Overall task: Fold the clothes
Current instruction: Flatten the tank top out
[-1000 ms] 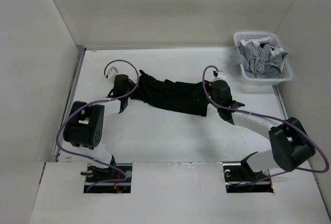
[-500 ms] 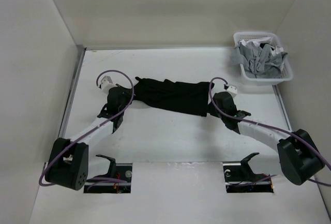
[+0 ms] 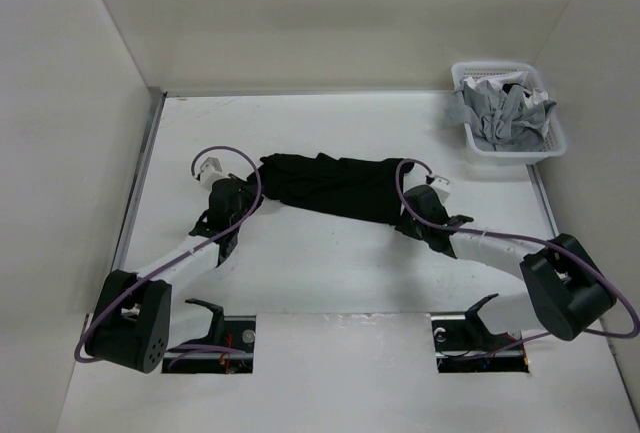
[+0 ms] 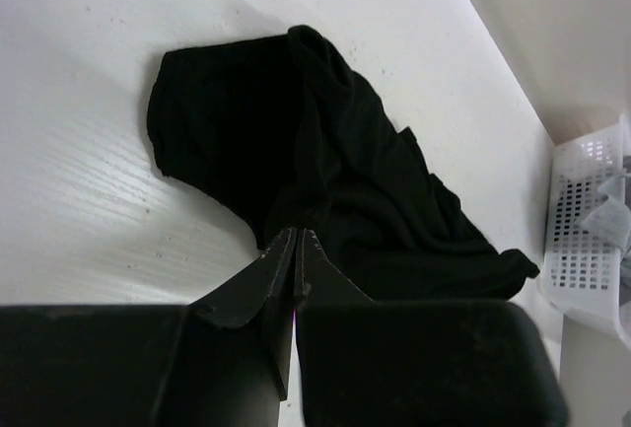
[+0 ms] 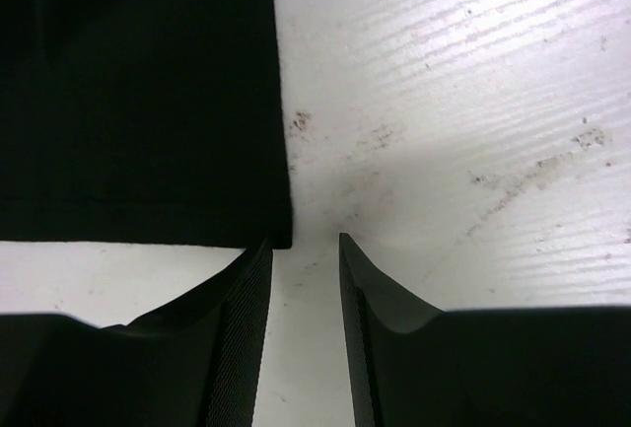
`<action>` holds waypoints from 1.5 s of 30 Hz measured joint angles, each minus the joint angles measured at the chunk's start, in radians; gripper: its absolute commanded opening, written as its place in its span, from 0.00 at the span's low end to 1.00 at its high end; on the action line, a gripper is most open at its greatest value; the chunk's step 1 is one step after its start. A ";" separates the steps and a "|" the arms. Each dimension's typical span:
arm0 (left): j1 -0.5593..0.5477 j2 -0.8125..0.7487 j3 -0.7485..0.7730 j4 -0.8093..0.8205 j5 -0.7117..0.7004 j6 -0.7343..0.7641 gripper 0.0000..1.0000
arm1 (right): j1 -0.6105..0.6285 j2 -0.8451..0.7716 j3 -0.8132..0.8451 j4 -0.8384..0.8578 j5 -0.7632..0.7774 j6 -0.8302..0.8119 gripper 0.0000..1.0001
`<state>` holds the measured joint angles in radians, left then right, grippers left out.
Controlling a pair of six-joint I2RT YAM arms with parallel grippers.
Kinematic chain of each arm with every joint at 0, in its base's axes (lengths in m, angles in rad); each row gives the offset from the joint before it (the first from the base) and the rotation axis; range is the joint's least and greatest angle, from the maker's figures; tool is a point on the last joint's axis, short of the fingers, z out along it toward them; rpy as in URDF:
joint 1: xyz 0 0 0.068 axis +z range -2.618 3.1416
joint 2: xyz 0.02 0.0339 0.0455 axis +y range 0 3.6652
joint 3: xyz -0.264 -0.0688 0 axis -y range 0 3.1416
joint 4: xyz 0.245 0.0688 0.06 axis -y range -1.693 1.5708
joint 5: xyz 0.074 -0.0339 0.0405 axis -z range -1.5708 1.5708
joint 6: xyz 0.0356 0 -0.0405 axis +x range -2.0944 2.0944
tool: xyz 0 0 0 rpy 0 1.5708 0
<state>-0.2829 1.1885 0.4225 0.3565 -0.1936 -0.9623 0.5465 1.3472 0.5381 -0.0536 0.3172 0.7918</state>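
The clothes, a black T-shirt [image 3: 330, 185], lie bunched in a long strip across the middle of the table [image 3: 330, 273]. My left gripper [image 3: 250, 193] is at the strip's left end. In the left wrist view its jaws are pressed together [image 4: 296, 233] right on the near edge of the black shirt [image 4: 325, 171], and a fold of cloth runs up to the tips. My right gripper [image 3: 408, 217] is at the strip's right end. It stands open [image 5: 301, 242] over bare table, and its left finger [image 5: 246, 279] touches the corner of the shirt's hem [image 5: 138, 102].
A white basket [image 3: 512, 156] holding grey and white garments [image 3: 500, 118] stands at the back right, also visible as the basket [image 4: 592, 249] in the left wrist view. White walls enclose the table on the left, back and right.
The left arm's elbow swung down toward the near left. The shirt's left end stayed about the same. The right gripper came down to the hem corner.
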 measured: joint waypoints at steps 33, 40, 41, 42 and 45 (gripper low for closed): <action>0.003 -0.202 0.070 -0.125 0.026 0.001 0.00 | -0.060 -0.348 0.077 -0.031 -0.117 -0.042 0.00; -0.052 -0.474 0.418 -0.258 -0.042 0.031 0.00 | 0.093 -0.629 0.603 -0.254 0.063 -0.201 0.00; -0.057 -0.497 0.480 -0.268 -0.060 0.043 0.00 | 0.130 -0.629 0.703 -0.274 0.094 -0.233 0.00; -0.061 -0.512 0.536 -0.271 -0.074 0.055 0.00 | 0.166 -0.628 0.795 -0.288 0.122 -0.263 0.00; -0.076 -0.535 0.712 -0.277 -0.113 0.096 0.00 | 0.276 -0.604 1.032 -0.309 0.205 -0.353 0.00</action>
<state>-0.3588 0.6533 1.1343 0.0792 -0.3069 -0.8665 0.8227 0.7429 1.5703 -0.3622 0.5224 0.4389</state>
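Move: The tank top's near right corner lies at the right hand's open fingertips, about 2 cm ahead, 1 cm left and 1 cm below; its far right corner is some 15 cm ahead and 2 cm right, and the white basket about 24 cm ahead and 22 cm right. The left hand already grips the tank top's left end; from it the near right corner lies about 28 cm right, 6 cm back and 9 cm below. Right fingers pinch the near corner; then both hands hoist fast, about 50 cm, drawing back and tipping up. ##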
